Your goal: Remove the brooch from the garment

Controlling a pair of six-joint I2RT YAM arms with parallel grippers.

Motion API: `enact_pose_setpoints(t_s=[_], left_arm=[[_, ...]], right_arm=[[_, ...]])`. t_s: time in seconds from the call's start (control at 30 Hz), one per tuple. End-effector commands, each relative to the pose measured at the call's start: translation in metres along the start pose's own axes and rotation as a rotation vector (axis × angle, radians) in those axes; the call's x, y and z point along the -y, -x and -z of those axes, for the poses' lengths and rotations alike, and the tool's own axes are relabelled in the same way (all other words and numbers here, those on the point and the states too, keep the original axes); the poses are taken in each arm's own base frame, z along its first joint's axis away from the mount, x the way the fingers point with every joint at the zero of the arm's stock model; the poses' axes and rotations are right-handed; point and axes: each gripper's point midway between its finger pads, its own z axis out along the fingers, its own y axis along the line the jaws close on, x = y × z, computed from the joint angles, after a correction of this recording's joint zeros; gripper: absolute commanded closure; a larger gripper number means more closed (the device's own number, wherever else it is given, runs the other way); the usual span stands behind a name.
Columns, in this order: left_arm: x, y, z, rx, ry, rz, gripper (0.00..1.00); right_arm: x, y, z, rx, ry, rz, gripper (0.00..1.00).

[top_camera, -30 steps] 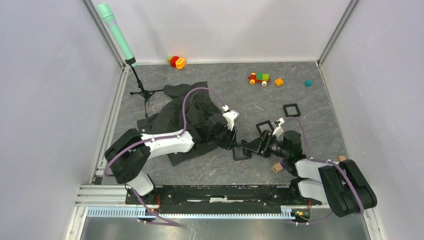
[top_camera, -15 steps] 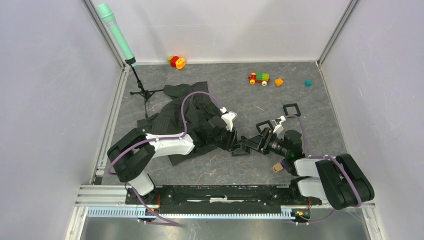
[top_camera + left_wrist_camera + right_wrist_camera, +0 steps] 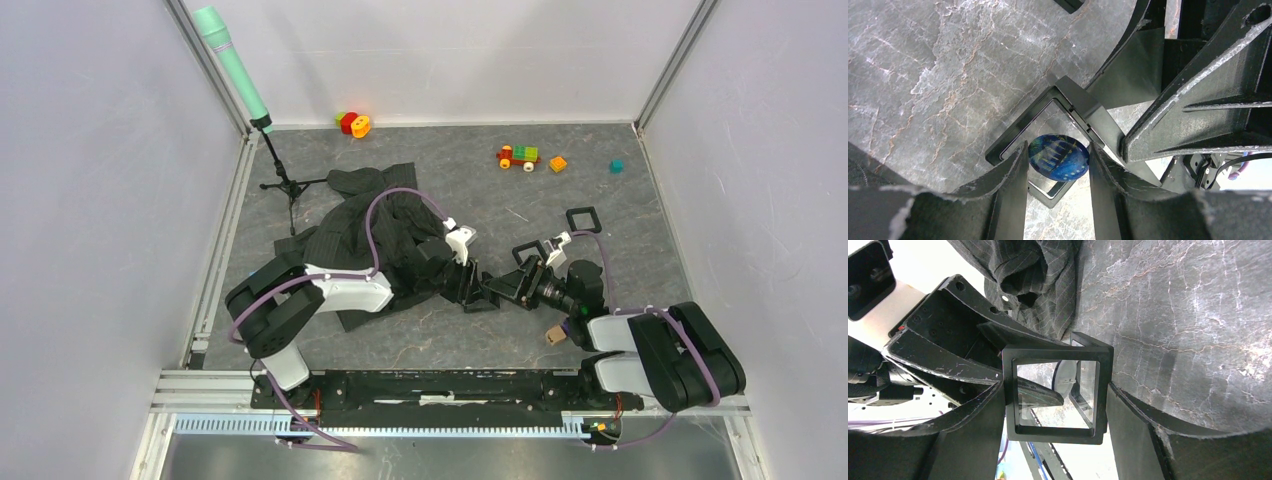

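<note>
The brooch (image 3: 1058,157), a glossy dark-blue oval, sits between the fingers of my left gripper (image 3: 1058,150), which is shut on it. It hangs over an opened black square frame (image 3: 1075,107). My right gripper (image 3: 1055,390) is shut on that frame (image 3: 1058,356); through its clear window the brooch's pale back (image 3: 1066,377) shows. In the top view the left gripper (image 3: 468,285) and right gripper (image 3: 510,287) meet at mid-table, just right of the garment (image 3: 370,225), a crumpled dark pinstriped shirt (image 3: 1033,270).
Two more black frames (image 3: 583,220) (image 3: 530,250) lie behind the right arm. A wooden block (image 3: 553,337) sits by its base. A green microphone (image 3: 235,70) on a stand is at the back left. Toys (image 3: 518,156) and a teal cube (image 3: 616,166) line the back.
My left gripper has carried the brooch to the right, up to the frame. The right gripper has held the frame almost still, and the two still meet.
</note>
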Motion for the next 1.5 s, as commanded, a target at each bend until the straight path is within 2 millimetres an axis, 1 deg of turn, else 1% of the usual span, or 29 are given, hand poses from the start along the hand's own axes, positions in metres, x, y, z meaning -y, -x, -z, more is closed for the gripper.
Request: enact_pose_setpoints(t_s=[0.0, 0.13, 0.4, 0.53, 0.63, 0.73, 0.87, 0.97, 1.07, 1.13, 1.17, 1.23, 1.33, 1.47], left_arm=[[0.013, 0.009, -0.005, 0.052, -0.061, 0.029, 0.54], [0.008, 0.005, -0.007, 0.043, -0.043, 0.029, 0.44], [0.000, 0.003, -0.012, 0.048, -0.016, 0.001, 0.38], [0.001, 0.007, -0.006, 0.067, -0.015, -0.001, 0.35], [0.000, 0.010, 0.004, 0.078, 0.006, -0.001, 0.29], [-0.002, 0.014, 0.014, 0.079, 0.030, 0.008, 0.25], [-0.008, 0.016, 0.026, 0.073, 0.060, 0.032, 0.22], [-0.015, 0.017, 0.034, 0.068, 0.088, 0.052, 0.22], [-0.022, 0.014, 0.042, 0.058, 0.116, 0.068, 0.27], [-0.028, 0.012, 0.048, 0.059, 0.138, 0.076, 0.27], [-0.030, 0.012, 0.052, 0.063, 0.147, 0.078, 0.27], [-0.034, 0.011, 0.061, 0.064, 0.164, 0.079, 0.27], [-0.042, 0.010, 0.075, 0.059, 0.200, 0.070, 0.27], [-0.045, 0.011, 0.093, 0.070, 0.233, 0.047, 0.27]], right_arm=[[-0.008, 0.003, 0.001, 0.013, 0.044, 0.030, 0.40], [-0.007, 0.002, 0.001, 0.011, 0.040, 0.027, 0.41], [-0.005, 0.001, 0.000, 0.006, 0.039, 0.026, 0.40], [-0.003, 0.000, 0.000, 0.004, 0.033, 0.024, 0.41], [0.001, -0.001, -0.001, -0.001, 0.017, 0.026, 0.41], [0.005, -0.001, -0.001, -0.003, 0.005, 0.027, 0.41], [0.008, 0.000, -0.001, -0.002, -0.001, 0.030, 0.41], [0.010, 0.002, -0.002, -0.002, -0.011, 0.033, 0.41], [0.012, 0.005, -0.004, -0.002, -0.023, 0.051, 0.41], [0.017, 0.009, -0.006, -0.007, -0.057, 0.081, 0.42], [0.024, 0.009, -0.006, -0.017, -0.094, 0.101, 0.42], [0.034, 0.017, -0.006, -0.014, -0.172, 0.151, 0.42], [0.043, 0.029, -0.002, -0.010, -0.273, 0.235, 0.41], [0.056, 0.053, 0.012, 0.017, -0.455, 0.352, 0.40]])
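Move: Just below the left hand's held brooch, about 2 cm down, 1 cm to the right and level fore and aft, lies the lower half of the open display box. From the right hand, which grips the upright half, this lower half is some 5 cm left, 1 cm back and 3 cm down. The garment's middle is roughly 11 cm ahead and 23 cm left of the left hand; a spare black frame lies 10 cm ahead, 11 cm right of that hand, and a wooden block 8 cm back, 17 cm right. Lowering the brooch about 1.5 cm into the box's lower half, the left hand spreads its fingers and lets go, rises some 4 cm, then draws off about 8 cm to the left, turning slightly counter-clockwise. The right hand keeps its pinch on the upright half, sinks 2 cm, then carries the box forward 3.5 cm and 2 cm right, its fingers tipping further down by nearly 20 degrees. ##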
